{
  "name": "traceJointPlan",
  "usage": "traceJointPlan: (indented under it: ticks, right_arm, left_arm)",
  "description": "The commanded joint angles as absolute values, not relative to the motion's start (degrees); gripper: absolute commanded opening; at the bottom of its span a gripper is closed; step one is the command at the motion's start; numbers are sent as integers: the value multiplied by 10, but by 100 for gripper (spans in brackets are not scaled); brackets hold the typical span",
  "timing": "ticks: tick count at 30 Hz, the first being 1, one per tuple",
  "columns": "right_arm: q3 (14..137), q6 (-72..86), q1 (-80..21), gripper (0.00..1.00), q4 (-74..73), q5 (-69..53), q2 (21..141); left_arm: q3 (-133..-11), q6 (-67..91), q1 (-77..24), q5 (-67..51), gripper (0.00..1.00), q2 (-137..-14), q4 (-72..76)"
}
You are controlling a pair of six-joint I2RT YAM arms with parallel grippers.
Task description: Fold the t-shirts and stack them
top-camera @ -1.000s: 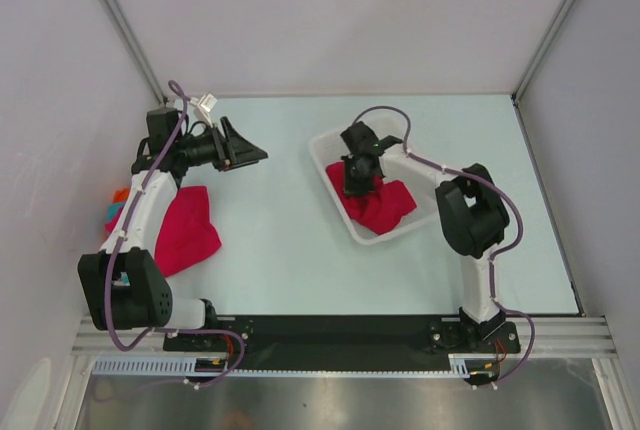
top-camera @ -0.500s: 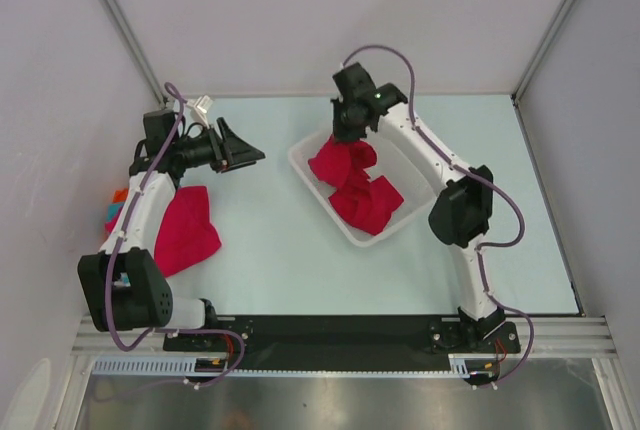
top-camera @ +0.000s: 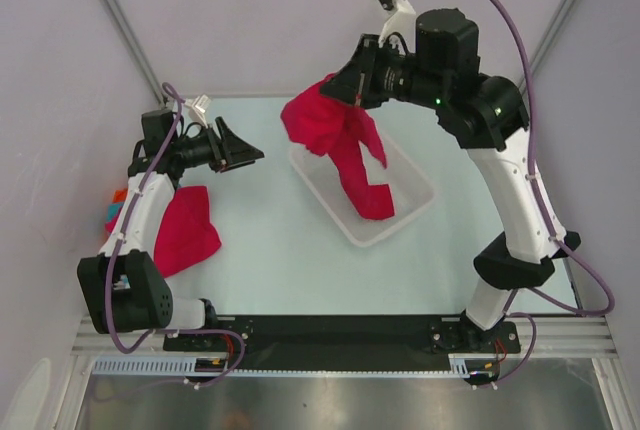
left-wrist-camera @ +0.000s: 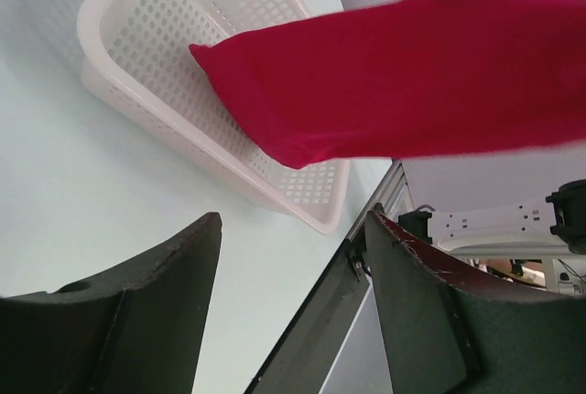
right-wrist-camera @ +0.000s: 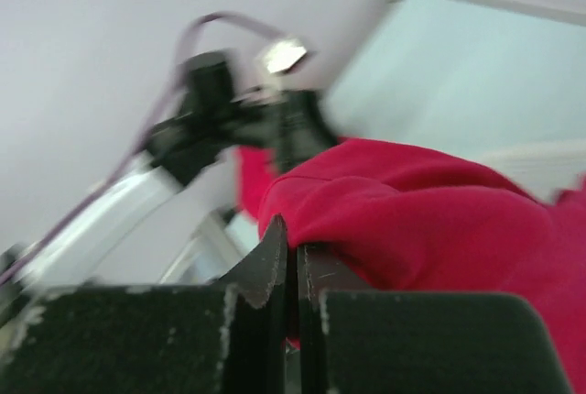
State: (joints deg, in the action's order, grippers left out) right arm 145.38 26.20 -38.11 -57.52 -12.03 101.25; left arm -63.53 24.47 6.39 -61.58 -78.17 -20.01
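Note:
A crimson t-shirt (top-camera: 345, 140) hangs in the air, and my right gripper (top-camera: 345, 85) is shut on its top edge. Its lower end still reaches into the white mesh basket (top-camera: 398, 223). In the right wrist view the cloth (right-wrist-camera: 430, 211) is pinched between the closed fingers of the right gripper (right-wrist-camera: 295, 247). My left gripper (top-camera: 250, 155) stands open and empty left of the basket, pointing at it. In its own view the left gripper (left-wrist-camera: 293, 229) looks at the hanging shirt (left-wrist-camera: 412, 82) and the basket (left-wrist-camera: 183, 46). Another red t-shirt (top-camera: 185, 230) lies on the table under the left arm.
Small orange and teal garments (top-camera: 118, 205) lie at the table's far left edge, beside the left arm. The black base rail (top-camera: 330, 330) runs along the near edge. Grey walls close in the table at the back and on both sides.
My right gripper has risen out of the basket and swung up and left, pulling the red t-shirt with it. The basket has shifted slightly. The left arm has stayed where it was.

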Motion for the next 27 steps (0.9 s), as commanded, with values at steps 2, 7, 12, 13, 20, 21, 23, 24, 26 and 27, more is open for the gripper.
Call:
traceJointPlan:
  ticks: [2, 7, 12, 13, 20, 21, 23, 24, 26, 27]
  right_arm:
    - [1471, 303, -467, 0, -500, -292, 996]
    - [1459, 342, -524, 0, -427, -383, 975]
    - [1399, 408, -568, 0, -254, -493, 929]
    - [1398, 425, -568, 0, -229, -497, 926]
    - [1395, 477, -569, 0, -159, -539, 929]
    - [1396, 483, -568, 0, -149, -544, 932]
    - [1395, 499, -561, 0, -132, -555, 940]
    - [1394, 497, -557, 0, -132, -557, 943]
    - [1387, 472, -538, 0, -167, -548, 948]
    - [1380, 461, -530, 0, -183, -543, 948]
  left_arm:
    - [-636, 260, 69, -610, 69, -754, -181]
    - [-635, 266, 69, -606, 70, -747, -181]
    - [-632, 272, 69, -601, 69, -741, -181]
    - [-631, 272, 68, -600, 69, -738, -179]
    - [-630, 279, 69, -599, 70, -733, -176]
    - [-631, 279, 69, -599, 70, -732, -177]
    - [-634, 281, 69, -599, 70, -731, -177]
    - [-635, 282, 69, -599, 70, -730, -178]
    - [-634, 282, 70, -599, 70, -730, -177]
    - [-634, 281, 70, -599, 69, -730, -177]
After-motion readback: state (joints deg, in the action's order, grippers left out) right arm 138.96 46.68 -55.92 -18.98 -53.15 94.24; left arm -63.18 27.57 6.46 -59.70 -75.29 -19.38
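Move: The right hand, shut on the red t-shirt, is high up, with the near table edge midway between the arms about 28 cm back, 4 cm left and 49 cm below. The basket is 5 cm ahead, 3 cm right and some 46 cm below; the red pile is about 7 cm back, 43 cm left and 48 cm down. From the left hand, that edge spot is roughly 30 cm back, 22 cm right and 26 cm below. Still pinching the red t-shirt, the right hand quickly sweeps it some 25 cm back from over the basket towards the near table edge, veering left at first, then climbing about 14 cm in all and easing to a stop. The wrist swings some 60 degrees counter-clockwise and tips the fingers upward; they stay shut. ##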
